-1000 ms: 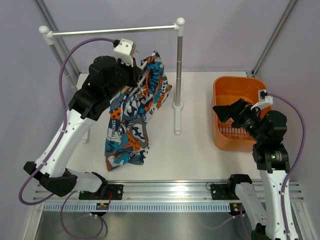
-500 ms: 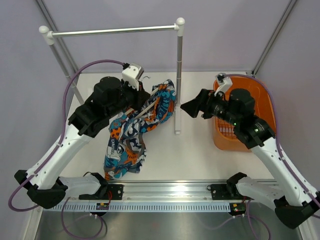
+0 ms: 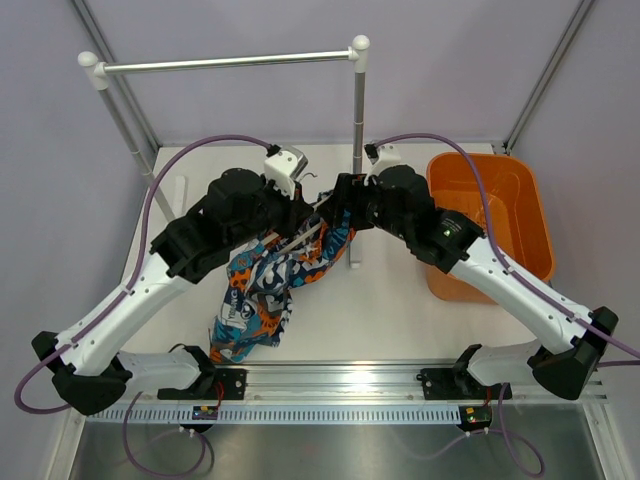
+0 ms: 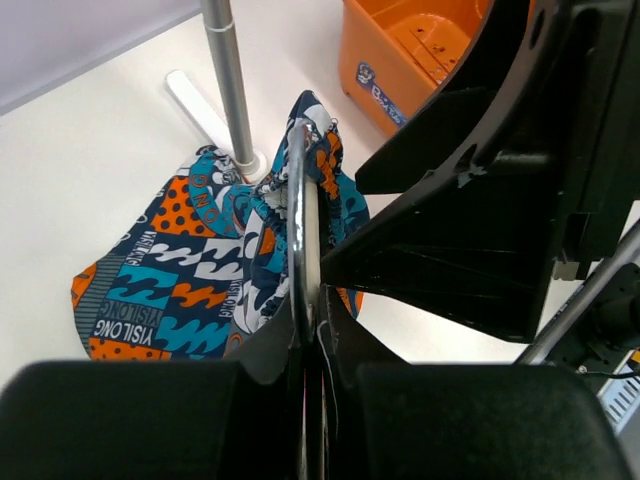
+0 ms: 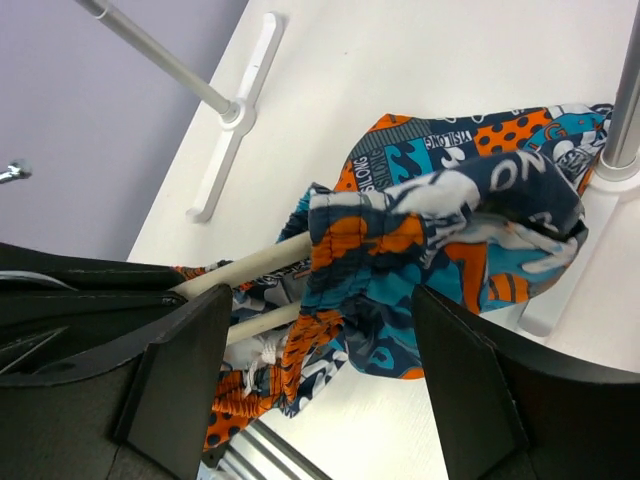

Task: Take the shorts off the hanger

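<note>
The patterned shorts [image 3: 262, 290] hang from the cream hanger [image 3: 308, 236], and their lower end rests on the table. My left gripper [image 3: 303, 207] is shut on the hanger's top; in the left wrist view the hanger [image 4: 305, 225] runs out from the closed jaws [image 4: 310, 335] with the shorts [image 4: 165, 275] draped below. My right gripper [image 3: 338, 205] is open right beside it. In the right wrist view its fingers [image 5: 175, 370] stand either side of the shorts' bunched waistband [image 5: 350, 260], where it wraps the hanger's two bars [image 5: 255, 262], without touching the cloth.
An orange basket [image 3: 500, 215] stands at the right. The silver rail [image 3: 225, 62] spans the back, and its right post [image 3: 357, 140] and white foot [image 3: 352, 255] stand just behind the two grippers. The left post's foot [image 5: 235, 115] lies on the table.
My right arm has swung left from the basket to the shorts, its jaws narrowing slightly. My left arm has carried the hanger and shorts down and to the right.
</note>
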Tool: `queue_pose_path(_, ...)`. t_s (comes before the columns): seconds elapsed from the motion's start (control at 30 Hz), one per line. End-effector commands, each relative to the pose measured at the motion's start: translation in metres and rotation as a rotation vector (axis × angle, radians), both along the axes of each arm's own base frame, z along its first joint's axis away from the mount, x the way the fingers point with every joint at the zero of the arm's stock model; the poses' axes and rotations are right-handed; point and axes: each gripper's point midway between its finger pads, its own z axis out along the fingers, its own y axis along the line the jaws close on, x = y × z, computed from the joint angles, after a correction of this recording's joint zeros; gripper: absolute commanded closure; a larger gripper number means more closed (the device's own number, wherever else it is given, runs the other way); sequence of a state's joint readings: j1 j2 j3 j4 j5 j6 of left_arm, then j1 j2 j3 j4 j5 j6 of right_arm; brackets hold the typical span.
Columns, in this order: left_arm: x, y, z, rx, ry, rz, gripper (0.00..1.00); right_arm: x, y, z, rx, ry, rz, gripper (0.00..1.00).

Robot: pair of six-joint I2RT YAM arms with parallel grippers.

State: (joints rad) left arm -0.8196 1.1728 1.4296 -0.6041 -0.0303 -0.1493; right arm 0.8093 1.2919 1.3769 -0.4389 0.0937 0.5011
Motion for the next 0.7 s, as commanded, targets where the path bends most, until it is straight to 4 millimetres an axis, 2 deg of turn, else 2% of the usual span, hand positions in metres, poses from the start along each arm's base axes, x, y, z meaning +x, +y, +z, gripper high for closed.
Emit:
queue_pose_path(0.0,-0.002,0.001,0.03,-0.072,-0.076,0.002,1.0,0.013,-0.005,0.015,-0.012,-0.055,-0.089,0.23)
queue_pose_path(0.07,-0.003,0.003,0.03,-0.068,-0.081,0.005,1.0,0.016,-0.008,0.011,-0.029,-0.051,-0.114,0.27)
queue_pose_path(0.23,-0.004,0.005,0.033,-0.07,-0.087,0.001,1.0,0.019,-0.014,0.005,-0.058,-0.047,-0.147,0.28)
queue_pose_path(0.43,-0.007,0.004,0.033,-0.071,-0.084,-0.011,1.0,0.024,-0.011,0.003,-0.073,-0.044,-0.152,0.35)
queue_pose_path(0.53,-0.008,0.003,0.032,-0.069,-0.079,-0.018,1.0,0.027,-0.008,0.002,-0.075,-0.038,-0.151,0.46)
queue_pose_path(0.57,-0.009,0.003,0.031,-0.067,-0.079,-0.02,1.0,0.028,-0.007,0.0,-0.078,-0.035,-0.153,0.52)
queue_pose_path(0.63,-0.01,0.003,0.029,-0.058,-0.073,-0.022,1.0,0.03,-0.007,0.0,-0.081,-0.036,-0.16,0.59)
queue_pose_path(0.67,-0.01,0.003,0.027,-0.054,-0.071,-0.023,1.0,0.03,-0.007,0.001,-0.082,-0.037,-0.164,0.67)
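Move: The shorts' waistband end, still on the hanger, lies about 3 cm ahead of the right hand, 1 cm to its left and 3 cm below. The hanger's bars, held by the left hand, are some 5 cm left and 2 cm back; the near rack post stands about 15 cm ahead and 2 cm right. From the left hand that waistband is roughly 9 cm right, 4 cm ahead and 3 cm below. The right hand eases forward and down about 3 cm, closing on the waistband; the left keeps holding the hanger. ##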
